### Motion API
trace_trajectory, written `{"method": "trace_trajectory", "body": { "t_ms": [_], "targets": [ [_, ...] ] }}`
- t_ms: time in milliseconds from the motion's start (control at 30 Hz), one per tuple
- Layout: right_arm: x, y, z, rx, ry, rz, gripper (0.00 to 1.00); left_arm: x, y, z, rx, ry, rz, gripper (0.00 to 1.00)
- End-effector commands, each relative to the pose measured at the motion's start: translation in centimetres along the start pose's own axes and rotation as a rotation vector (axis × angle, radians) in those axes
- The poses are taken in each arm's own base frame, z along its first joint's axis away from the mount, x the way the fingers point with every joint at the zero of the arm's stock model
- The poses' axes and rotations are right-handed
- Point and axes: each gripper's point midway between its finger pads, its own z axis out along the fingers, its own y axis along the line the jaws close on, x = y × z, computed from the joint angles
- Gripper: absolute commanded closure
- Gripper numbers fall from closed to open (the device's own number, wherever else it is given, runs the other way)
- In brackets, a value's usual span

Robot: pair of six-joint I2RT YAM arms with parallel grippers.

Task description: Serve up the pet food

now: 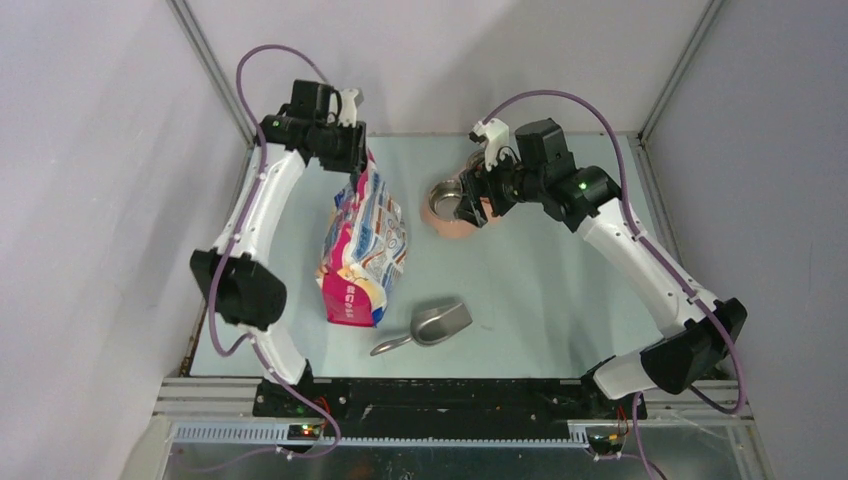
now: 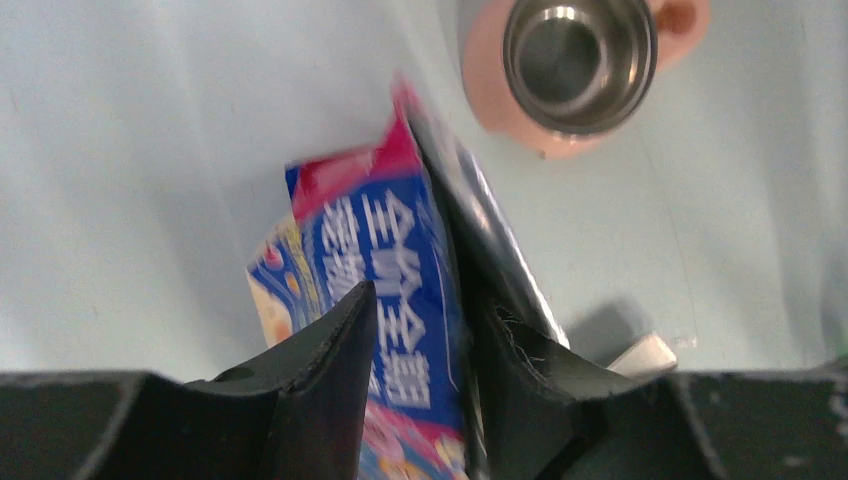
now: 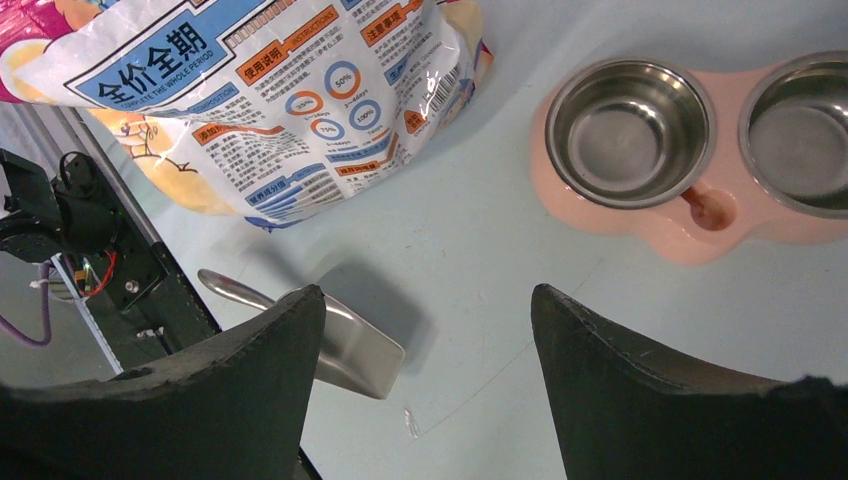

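Observation:
The pink, white and blue printed bag (image 1: 360, 245) leans on the table with its top end raised to my left gripper (image 1: 352, 160). In the left wrist view the bag (image 2: 400, 250) fills the gap between the two black fingers (image 2: 335, 350), and my left gripper (image 2: 422, 295) is part open around its upper edge. A dark opening shows beside the blue panel. The pet food is hidden. My right gripper (image 1: 468, 205) hovers open over the pink twin-bowl feeder (image 1: 455, 225), and in its own view my right gripper (image 3: 428, 300) has nothing between its fingers.
A grey metal scoop (image 1: 430, 325) lies near the front edge, right of the bag's bottom; the right wrist view shows the scoop (image 3: 345, 345) below the bag (image 3: 250, 100). Both steel bowls (image 3: 628, 130) (image 3: 805, 130) look bare inside. Grey walls enclose the table.

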Motion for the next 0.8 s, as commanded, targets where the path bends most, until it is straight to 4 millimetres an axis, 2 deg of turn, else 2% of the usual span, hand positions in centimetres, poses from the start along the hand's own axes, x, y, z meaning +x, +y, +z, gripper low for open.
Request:
{"method": "trace_trajectory", "body": {
  "t_ms": [0,33,100,200,300,367,433,600,667,733,767],
  "targets": [
    [-1.0,0.4,-2.1,0.022,-0.067,-0.051,0.22,4.7,-1.9,-5.3,0.017,0.038,0.014,0.54],
    [-0.6,0.4,-2.0,0.021,-0.059,-0.048,0.22,5.2,-2.3,-6.6,0.024,0.025,0.019,0.54],
    [-0.3,0.4,-1.9,0.018,-0.056,-0.047,0.21,8.2,-2.7,-7.0,0.048,0.081,0.015,0.53],
    [0.1,0.4,-1.7,0.018,-0.05,-0.045,0.21,11.5,-3.3,-7.8,0.078,0.13,0.034,0.53],
    [0.7,0.3,-1.5,0.017,-0.035,-0.04,0.21,16.0,-3.5,-7.9,0.088,0.196,0.03,0.53],
    [0.9,0.3,-1.6,0.018,-0.034,-0.041,0.21,17.8,-3.6,-8.3,0.092,0.203,0.026,0.53],
    [1.1,0.2,-1.5,0.019,-0.031,-0.041,0.21,18.7,-3.4,-8.7,0.078,0.191,0.028,0.52],
    [1.1,0.2,-1.4,0.017,-0.033,-0.038,0.21,17.9,-2.7,-8.6,0.041,0.167,0.042,0.51],
    [1.1,0.3,-1.3,0.014,-0.031,-0.037,0.21,16.5,-2.7,-8.6,0.035,0.152,0.049,0.51],
    [1.2,0.3,-1.5,0.016,-0.029,-0.038,0.21,13.7,-2.2,-8.5,0.005,0.124,0.066,0.51],
    [1.1,0.3,-1.6,0.019,-0.032,-0.041,0.21,11.0,-2.1,-9.5,-0.023,0.058,0.085,0.5]
  ]
}}
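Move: The left hand, fingers partly open, is at the far end of the pet food bag's mouth; the bag's middle lies about 12 cm back, 1 cm right and 13 cm below. The near bowl is roughly 9 cm ahead and 24 cm right, the scoop some 24 cm back and 20 cm right, both about 22 cm below. From the idle right hand, the bag's middle is level fore and aft, about 28 cm left and 16 cm lower. Back towards its base, the left hand sweeps about 18 cm along the bag's mouth, from the far corner to the near part, nearly level at first, then dipping some 5 cm before easing up and forward by about 1 cm. The part-open fingers keep their gap and end astride the mouth's left wall, one inside the bag; the empty right hand drifts slightly back and down. ##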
